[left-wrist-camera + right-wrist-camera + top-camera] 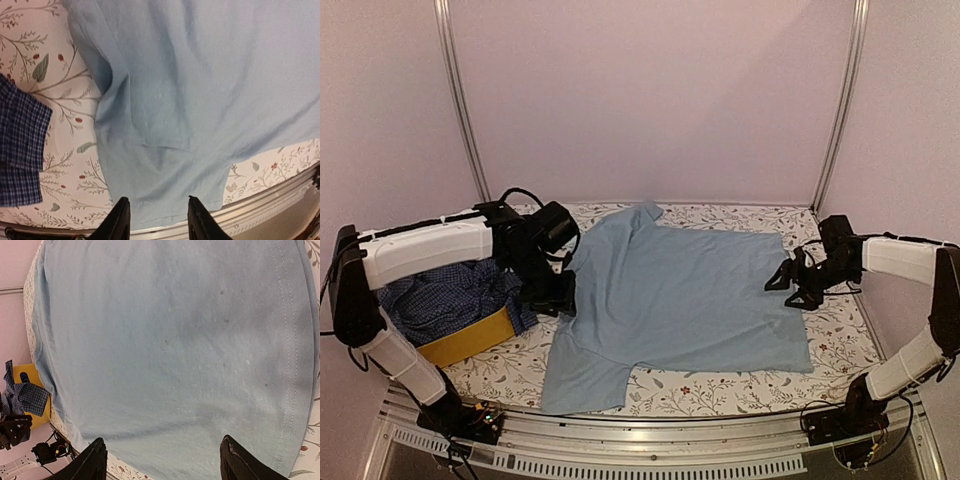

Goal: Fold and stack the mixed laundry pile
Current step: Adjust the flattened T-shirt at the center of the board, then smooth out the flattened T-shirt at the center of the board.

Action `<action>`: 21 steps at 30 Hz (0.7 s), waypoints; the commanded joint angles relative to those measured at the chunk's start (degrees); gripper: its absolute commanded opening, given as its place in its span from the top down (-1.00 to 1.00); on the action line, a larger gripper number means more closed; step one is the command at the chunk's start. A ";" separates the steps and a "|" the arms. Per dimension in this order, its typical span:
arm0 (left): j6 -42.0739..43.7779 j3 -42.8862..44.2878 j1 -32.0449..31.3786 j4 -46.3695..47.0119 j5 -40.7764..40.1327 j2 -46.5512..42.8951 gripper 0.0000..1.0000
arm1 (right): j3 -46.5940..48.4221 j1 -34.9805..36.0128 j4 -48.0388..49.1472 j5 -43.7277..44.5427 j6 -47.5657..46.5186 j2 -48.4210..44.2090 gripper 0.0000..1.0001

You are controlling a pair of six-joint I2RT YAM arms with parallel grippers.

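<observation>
A light blue T-shirt (680,295) lies spread flat across the floral table cover (740,385), one sleeve toward the front left and one toward the back. My left gripper (556,298) hovers at its left edge, beside the near sleeve (165,170). In the left wrist view that gripper (158,200) is open, with nothing between the fingers. My right gripper (784,284) hangs over the shirt's right hem and stands wide open (163,440) above the cloth (170,340), empty. A navy-and-white checked shirt (445,300) sits bunched in the basket; its edge shows (17,145).
The yellow fabric basket (470,340) stands at the left, right beside the left arm. Metal frame posts (460,100) (840,100) rise at the back corners before pale walls. The table's aluminium front rail (650,440) runs below the shirt's near sleeve.
</observation>
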 commanded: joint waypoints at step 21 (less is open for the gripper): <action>15.13 5.74 24.62 11.09 -11.80 16.26 0.18 | -3.19 -2.75 7.29 1.16 0.14 15.01 -0.52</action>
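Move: The T-shirt's left edge, where the left gripper is headed, is about 13 cm ahead of it, 6 cm to its left and 10 below. The near-left sleeve lies 10 cm back, 2 cm right; the laundry box some 30 cm left and 6 ahead. The right gripper hovers about 6 cm over the T-shirt's right side, its patch 3 cm back; the near-right corner is some 16 cm back and 8 right. Swing the half-open left gripper about 13 cm forward over the T-shirt, then sink some 10 cm while sweeping left, so the right finger meets the left edge. Meanwhile lower the wide-open right gripper about 5 cm and slightly back onto the right side, fingers tipping back 10 degrees, then push the cloth 2 cm forward. ##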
